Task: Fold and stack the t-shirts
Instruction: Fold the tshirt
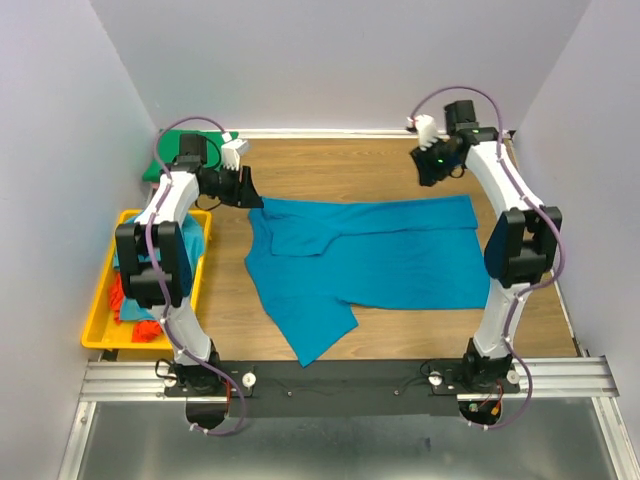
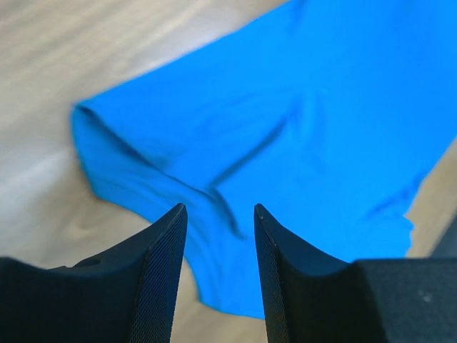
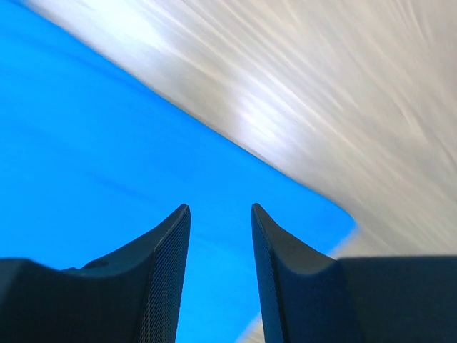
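A teal-blue t-shirt (image 1: 370, 255) lies spread on the wooden table, with one part folded over and a flap reaching toward the near edge. My left gripper (image 1: 253, 190) hovers over the shirt's far left corner. In the left wrist view the gripper (image 2: 220, 211) is open, nothing lies between its fingers, and the shirt (image 2: 285, 107) lies below. My right gripper (image 1: 430, 172) hangs above the shirt's far right edge. In the right wrist view it (image 3: 220, 209) is open and empty over the blue cloth (image 3: 86, 143); that view is blurred.
A yellow tray (image 1: 95, 335) sits at the left edge holding an orange-red shirt (image 1: 125, 300) and some teal cloth (image 1: 196, 240). A green shirt (image 1: 152, 168) lies in the back left corner. Pale walls close in the table on three sides.
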`<action>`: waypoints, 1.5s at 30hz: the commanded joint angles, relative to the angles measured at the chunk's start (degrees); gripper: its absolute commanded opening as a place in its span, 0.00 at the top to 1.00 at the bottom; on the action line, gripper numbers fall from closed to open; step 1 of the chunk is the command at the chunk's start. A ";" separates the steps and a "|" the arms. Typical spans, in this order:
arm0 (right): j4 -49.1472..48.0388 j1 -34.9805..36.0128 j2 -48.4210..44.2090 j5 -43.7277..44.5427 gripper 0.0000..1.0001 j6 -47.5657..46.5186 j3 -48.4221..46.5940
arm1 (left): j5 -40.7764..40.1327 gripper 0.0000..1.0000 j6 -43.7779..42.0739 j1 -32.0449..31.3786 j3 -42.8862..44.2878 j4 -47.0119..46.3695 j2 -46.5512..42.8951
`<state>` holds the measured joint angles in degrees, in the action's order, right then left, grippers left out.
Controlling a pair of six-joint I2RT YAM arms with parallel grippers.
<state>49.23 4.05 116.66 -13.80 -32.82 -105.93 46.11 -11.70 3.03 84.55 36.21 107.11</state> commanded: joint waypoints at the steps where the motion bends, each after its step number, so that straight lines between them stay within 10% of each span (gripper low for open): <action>1: 0.77 6.31 -2.93 -10.88 0.53 10.91 0.46 | 5.31 0.49 1.51 0.05 -7.11 1.59 -3.66; 14: -8.01 23.10 4.62 -21.88 0.52 32.28 7.22 | 0.83 0.49 2.65 -0.74 -16.79 -2.63 -3.85; 45: -14.34 28.20 13.41 -21.71 0.48 43.89 8.81 | -4.79 0.53 5.02 -7.16 -12.66 -6.76 1.35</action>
<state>36.10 31.20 128.16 -35.48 9.72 -97.84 43.53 -7.05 -4.34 70.39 29.82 110.37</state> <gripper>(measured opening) 0.515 0.477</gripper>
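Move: The blue t-shirt's folded-in sleeve is aimed at: its left end lies some 8 cm back, 5 cm right and 12 cm below the left hand; its right end is about 15 cm back, 28 cm left and 11 cm below the right hand. The shirt's far left corner is about 3 cm ahead and 2 cm right of the left hand, its far right corner 2 cm back and 2 cm right of the right hand. The near sleeve sticks out about 26 cm back and 16 cm right of the left hand. Over the folded-in sleeve of the blue t-shirt the two hands draw together, fingers staying parted. The right hand sweeps about 28 cm left and 13 cm back, rising briefly, then sinking and turning its fingers inwards and down; the left comes back and down, then sinks further while edging right. They end side by side close to the cloth, no grip seen. ##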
